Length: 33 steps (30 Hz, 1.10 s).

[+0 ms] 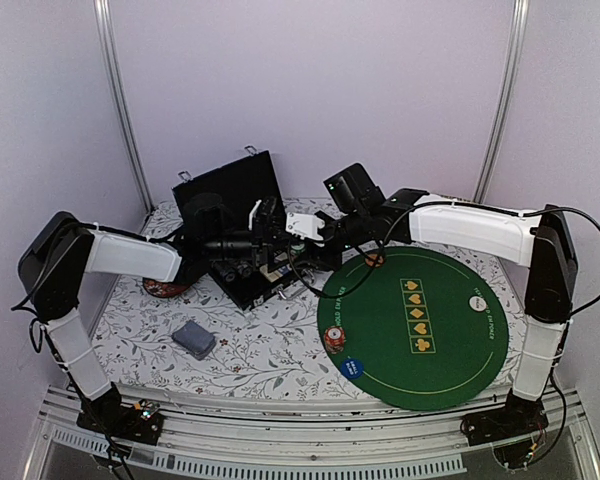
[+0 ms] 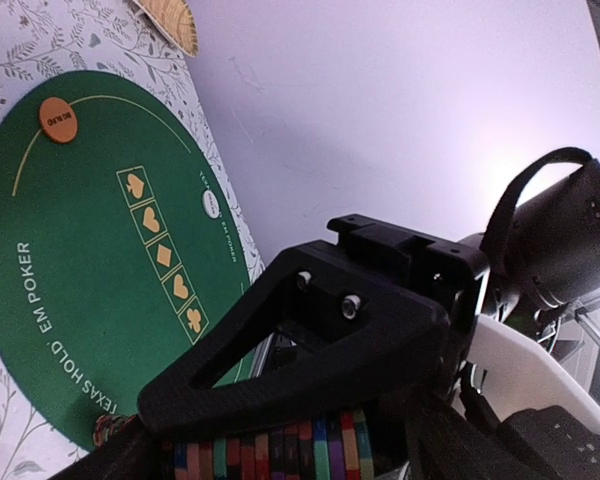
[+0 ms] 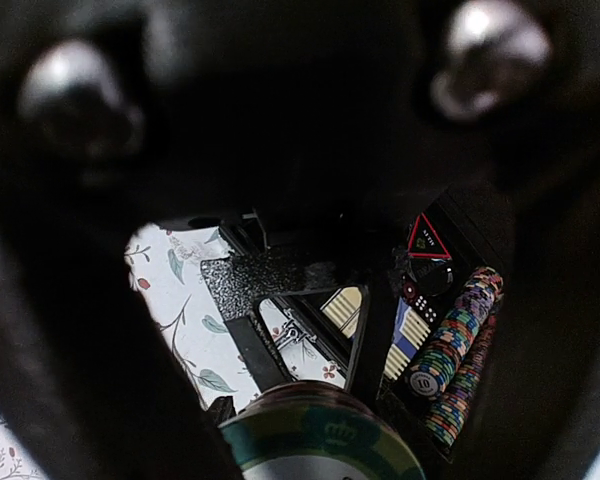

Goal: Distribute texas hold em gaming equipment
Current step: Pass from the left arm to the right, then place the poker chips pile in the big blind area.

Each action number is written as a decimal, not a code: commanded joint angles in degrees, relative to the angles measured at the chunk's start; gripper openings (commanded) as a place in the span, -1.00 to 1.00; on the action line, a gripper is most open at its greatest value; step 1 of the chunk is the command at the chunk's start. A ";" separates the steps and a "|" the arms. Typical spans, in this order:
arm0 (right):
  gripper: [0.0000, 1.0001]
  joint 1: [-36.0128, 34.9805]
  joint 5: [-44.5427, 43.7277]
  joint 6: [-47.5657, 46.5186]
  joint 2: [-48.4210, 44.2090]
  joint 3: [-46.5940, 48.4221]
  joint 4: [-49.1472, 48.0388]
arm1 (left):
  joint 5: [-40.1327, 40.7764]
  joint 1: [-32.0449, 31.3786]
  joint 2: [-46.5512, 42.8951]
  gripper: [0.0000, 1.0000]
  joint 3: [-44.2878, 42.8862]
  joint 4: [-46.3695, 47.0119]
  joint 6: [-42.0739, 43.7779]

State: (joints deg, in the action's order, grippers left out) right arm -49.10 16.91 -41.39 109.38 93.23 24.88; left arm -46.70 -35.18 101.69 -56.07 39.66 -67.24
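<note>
A stack of multicoloured poker chips (image 2: 280, 447) lies right under my left gripper's upper finger (image 2: 310, 345); whether it is pinched does not show. Both grippers meet over the open black case (image 1: 230, 190): the left gripper (image 1: 278, 243) from the left, the right gripper (image 1: 302, 228) from the right. A green-and-white chip stack (image 3: 320, 440) sits between the right fingers, which are shut on it. More chip rows (image 3: 460, 345) lie in the case. On the green mat (image 1: 430, 345) rest a chip pile (image 1: 334, 338), a blue button (image 1: 352, 366), a white button (image 1: 477, 302) and an orange button (image 2: 58, 119). A grey-blue card deck (image 1: 194, 337) lies on the cloth.
A dark-red dish (image 1: 163, 288) sits under the left forearm, beside the case. The case lid stands upright behind both grippers. White walls and metal posts close in the table at the back and sides. Floral cloth covers the tabletop around the mat.
</note>
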 commanded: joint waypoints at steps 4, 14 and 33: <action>-0.96 0.70 2.60 1.75 -1.82 -1.09 -0.54 | 1.47 1.23 -0.67 0.73 1.48 1.94 1.32; -0.96 2.90 3.75 4.21 -2.20 -3.12 -1.21 | 4.32 3.81 -0.92 0.97 1.30 -3.48 5.21; -0.96 14.85 -3.90 14.38 3.09 -13.79 -15.28 | 13.66 10.59 -10.71 0.97 5.11 -23.14 20.25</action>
State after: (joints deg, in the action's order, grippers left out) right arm -35.73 16.67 -30.55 110.08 79.92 17.72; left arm -34.76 -25.89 92.86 -53.45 20.14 -50.22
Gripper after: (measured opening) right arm 0.415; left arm 0.984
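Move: The chip stack is already between the right gripper's fingers and still only about 1 cm to the right of the left hand. From the right hand, the orange big blind button on the mat lies some 13 cm ahead, 17 cm to the right and 17 cm below. At table level, the stack already on the mat stands about 7 cm back and 7 cm to the right, and the card decks in the open case some 5 cm ahead and 6 cm to the left. Spread the already loosened left fingers fully and draw that gripper off the chip stack, about 9 cm left and 5 cm forward over the open case, dipping slightly and swinging counter-clockwise. Keep the right gripper's hold on the stack and, slowly at first, carry it right, down and forward, some 15 cm in all, towards the big blind button, turning about 20 degrees clockwise. ##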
